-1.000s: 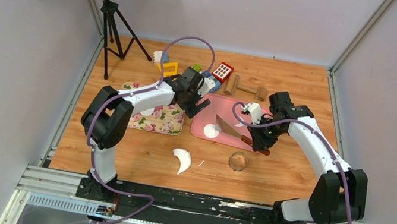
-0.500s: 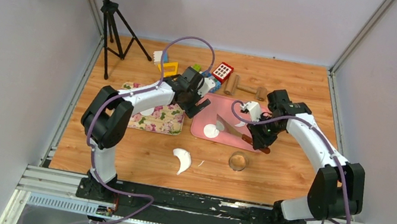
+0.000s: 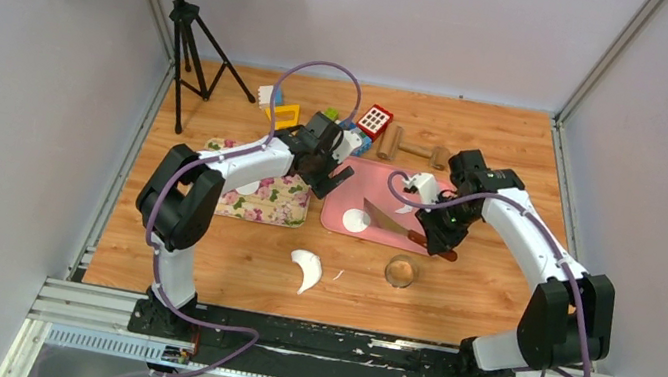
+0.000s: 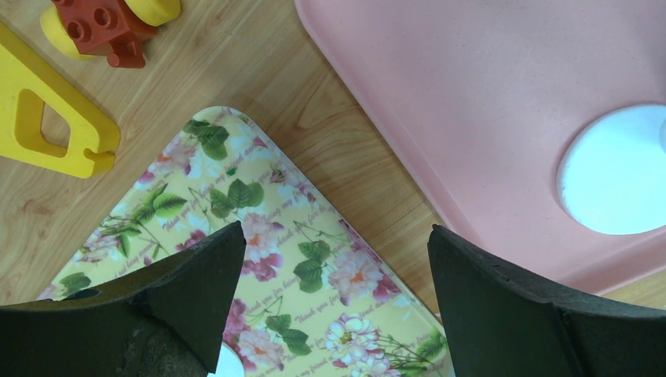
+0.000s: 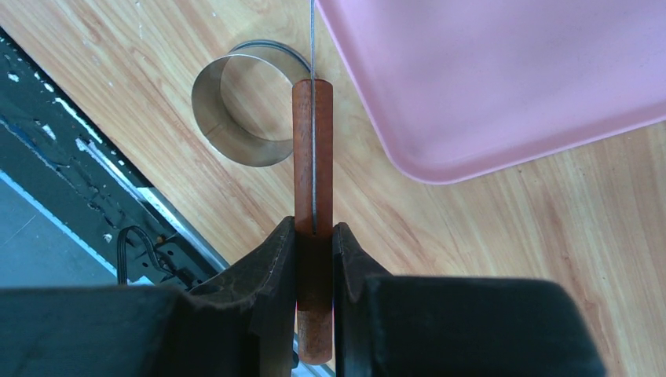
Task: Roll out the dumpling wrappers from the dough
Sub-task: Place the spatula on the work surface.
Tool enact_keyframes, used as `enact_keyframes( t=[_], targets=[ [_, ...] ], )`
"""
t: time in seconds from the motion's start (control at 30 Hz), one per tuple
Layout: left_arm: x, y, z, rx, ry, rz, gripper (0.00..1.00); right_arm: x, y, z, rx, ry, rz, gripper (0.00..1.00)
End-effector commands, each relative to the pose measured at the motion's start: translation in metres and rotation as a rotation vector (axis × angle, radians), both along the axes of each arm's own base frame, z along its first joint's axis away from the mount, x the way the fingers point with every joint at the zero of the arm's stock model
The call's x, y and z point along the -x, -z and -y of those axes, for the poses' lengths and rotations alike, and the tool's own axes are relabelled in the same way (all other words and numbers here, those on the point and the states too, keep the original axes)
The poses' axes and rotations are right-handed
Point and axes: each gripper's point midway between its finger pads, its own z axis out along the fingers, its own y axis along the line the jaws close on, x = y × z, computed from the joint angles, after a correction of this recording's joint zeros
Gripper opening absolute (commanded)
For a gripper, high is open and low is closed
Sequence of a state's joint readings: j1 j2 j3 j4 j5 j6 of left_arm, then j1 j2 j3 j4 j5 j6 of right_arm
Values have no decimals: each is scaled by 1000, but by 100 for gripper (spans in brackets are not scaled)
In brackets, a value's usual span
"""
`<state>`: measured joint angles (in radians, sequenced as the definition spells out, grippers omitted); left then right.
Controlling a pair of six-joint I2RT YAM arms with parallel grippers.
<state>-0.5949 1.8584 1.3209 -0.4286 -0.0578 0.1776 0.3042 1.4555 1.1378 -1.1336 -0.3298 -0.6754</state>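
Observation:
One round white dumpling wrapper (image 3: 356, 219) (image 4: 616, 169) lies on the pink board (image 3: 348, 201) (image 4: 471, 86). A crescent of dough (image 3: 306, 268) lies on the wood in front of the board, with a tiny scrap (image 3: 338, 273) beside it. My right gripper (image 3: 433, 239) (image 5: 314, 228) is shut on the reddish wooden handle (image 5: 312, 149) of a knife. Its blade (image 3: 384, 215) reaches over the board toward the wrapper. My left gripper (image 3: 337, 179) (image 4: 336, 236) hangs open and empty above the corner of the floral mat (image 3: 272, 201) (image 4: 314, 267). Another white piece (image 3: 247, 186) lies on that mat, mostly hidden by the arm.
A metal ring (image 3: 401, 272) (image 5: 236, 118) stands on the wood near the board's front edge. A wooden rolling pin (image 3: 412, 147) and toy blocks (image 3: 373, 119) (image 4: 102, 27) lie at the back, along with a yellow piece (image 4: 47, 118). A tripod (image 3: 191, 55) stands at the back left.
The right arm has shifted slightly, still holding the knife over the pink board. The left arm has not moved.

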Motion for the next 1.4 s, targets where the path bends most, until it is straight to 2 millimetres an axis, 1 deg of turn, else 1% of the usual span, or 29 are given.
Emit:
enact_keyframes(
  t=[0.0,0.07,0.13,0.2,0.3,0.4,0.47,0.53,0.63,0.77,0.87,0.97,1.07,1.13,1.17,1.2,1.27,1.33,1.37],
  targets=[
    [-7,-25,4,50,-7,60,94,0,-18,-11,-76,-27,13,0],
    [-7,-26,4,50,-7,62,94,1,-29,-22,-176,-17,-36,0],
    [-7,-28,3,47,-6,68,94,-1,-38,-32,-270,-10,-87,0],
    [-9,-32,1,50,-6,77,94,-2,-39,-41,-374,4,-172,0],
    [-12,-40,0,63,-10,90,94,-6,-36,-43,-499,31,-294,0],
    [-14,-46,-2,75,-11,98,94,-4,-29,-42,-606,27,-459,0],
    [-16,-50,-4,77,-16,106,94,-6,-20,-39,-644,57,-542,0],
    [-17,-53,-6,75,-16,116,94,-8,-5,-35,-637,64,-584,0],
    [-17,-54,-6,77,-17,117,94,-10,7,-33,-629,73,-619,0],
    [-17,-58,-3,91,-10,121,94,-24,22,-29,-658,153,-679,0],
    [-16,-60,1,112,0,110,93,-28,36,-27,-643,169,-717,0],
    [-12,-64,9,151,28,96,93,-30,43,-26,-639,172,-733,0],
    [-8,-74,21,206,66,92,93,-28,49,-22,-610,154,-737,0],
    [-7,-82,31,229,92,100,93,-25,54,-19,-589,146,-750,0],
    [-7,-86,40,235,110,108,93,-23,57,-17,-575,139,-757,0],
    [-8,-85,44,232,117,107,93,-21,60,-16,-568,137,-767,0],
    [-8,-82,58,230,140,103,93,-20,67,-13,-550,131,-782,0],
    [-8,-77,75,220,164,96,93,-19,72,-11,-539,129,-798,0],
    [-7,-76,86,219,181,99,93,-18,75,-11,-534,126,-804,0]
  ],
)
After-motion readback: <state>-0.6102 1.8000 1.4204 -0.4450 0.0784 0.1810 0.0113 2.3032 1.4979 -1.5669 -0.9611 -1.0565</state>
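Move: About 13 cm to the right hand's left, 8 cm ahead and 9 cm below lies the white round wrapper on the pink board, over which the held spatula is to come down. The metal cutter stands some 4 cm left of this hand, level with it; the dough crescent lies about 5 cm left and 12 cm ahead. From the left hand the wrapper is about 6 cm to the right, 9 cm back and 5 cm below. Keeping its grip on the spatula handle, the right hand lifts about 2 cm while shifting left, then sinks some 8 cm and edges forward, its wrist rolling and tipping over 50 degrees to lay the blade flat towards the wrapper. The left hand, empty and open, rises about 6 cm and late on moves right, over the pink board. ##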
